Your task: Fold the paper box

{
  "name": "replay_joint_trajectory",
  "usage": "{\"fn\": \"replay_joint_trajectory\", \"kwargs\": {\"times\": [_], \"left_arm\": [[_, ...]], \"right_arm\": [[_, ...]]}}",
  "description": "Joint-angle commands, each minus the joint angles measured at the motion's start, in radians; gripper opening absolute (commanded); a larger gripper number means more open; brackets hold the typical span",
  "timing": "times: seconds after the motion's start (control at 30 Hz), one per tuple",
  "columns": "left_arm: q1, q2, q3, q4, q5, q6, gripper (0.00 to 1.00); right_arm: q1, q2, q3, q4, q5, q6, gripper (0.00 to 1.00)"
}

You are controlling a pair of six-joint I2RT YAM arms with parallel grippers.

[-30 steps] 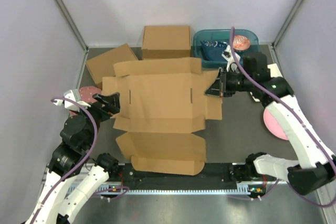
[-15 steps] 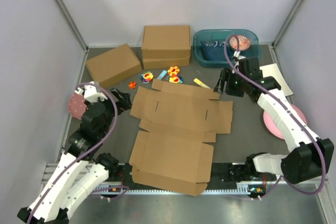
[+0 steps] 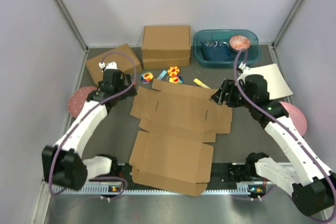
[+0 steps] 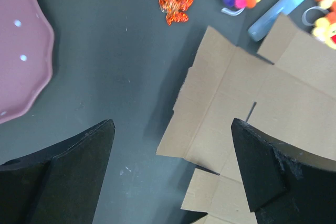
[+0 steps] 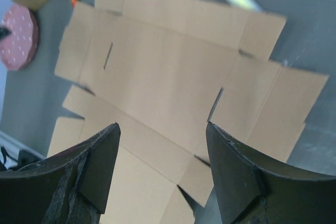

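The paper box [image 3: 176,129] is a flat brown die-cut cardboard sheet lying open on the dark table, flaps spread. My left gripper [image 3: 127,83] hovers open beside its far left corner, holding nothing. In the left wrist view [image 4: 170,129] the sheet's left flap [image 4: 236,103] lies below and to the right between the spread fingers [image 4: 68,171]. My right gripper [image 3: 219,94] is open over the far right flap. In the right wrist view [image 5: 163,129] the sheet [image 5: 168,77] fills the space under the spread fingers [image 5: 241,171].
A small angled brown box [image 3: 110,64] and a taller brown box [image 3: 166,43] stand at the back. A teal bin [image 3: 224,51] sits back right. Colourful toys [image 3: 173,74] and a yellow marker [image 3: 201,83] lie behind the sheet. Pink plates [image 3: 79,100] [image 3: 291,116] and white paper [image 3: 273,77] flank it.
A second ago both grippers held the sheet lifted by its side edges. It now lies flat and released. The left gripper moved toward the back; the right came down to the far right flap.
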State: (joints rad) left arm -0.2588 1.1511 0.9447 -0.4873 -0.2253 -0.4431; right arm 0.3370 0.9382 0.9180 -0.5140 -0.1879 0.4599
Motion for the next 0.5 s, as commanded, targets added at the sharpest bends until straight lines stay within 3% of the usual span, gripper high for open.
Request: {"fn": "replay_joint_trajectory", "kwargs": {"times": [0.0, 0.17, 0.47], "left_arm": [[0.055, 0.123, 0.069, -0.031, 0.144, 0.041, 0.99], [0.072, 0.242, 0.028, 0.096, 0.285, 0.049, 0.99], [0.095, 0.432, 0.02, 0.136, 0.434, 0.038, 0.98]], "right_arm": [[0.026, -0.042, -0.085, 0.089, -0.094, 0.057, 0.67], [0.033, -0.091, -0.097, 0.132, -0.202, 0.085, 0.67], [0.033, -0.13, -0.068, 0.135, -0.289, 0.092, 0.67]]}}
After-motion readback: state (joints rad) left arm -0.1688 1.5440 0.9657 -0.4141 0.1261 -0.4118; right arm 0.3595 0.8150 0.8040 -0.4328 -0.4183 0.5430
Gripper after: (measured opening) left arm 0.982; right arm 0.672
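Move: The left flap of the paper box's far panel lies low under the left hand, about 4 cm ahead, 3 cm to the right and 16 cm below. On the table near the flap, the red glitter fish is some 11 cm ahead of the left hand and about 1 cm to its left, and the flower toy some 14 cm ahead and 5 cm right. From the right hand, that left flap is about 28 cm to the left, 7 cm ahead and 21 cm below. The left hand, empty and wide open, drops about 11 cm towards the box's far-left flap while easing some 3 cm to the right, its fingers tipping down by about 20 degrees and the wrist turning a little clockwise, with its left side dipping. Still half open and clear of the sheet, the right hand draws about 5 cm back and left over the far panel, dipping and then coming up again as its wrist turns slightly counter-clockwise and its left side rises. ##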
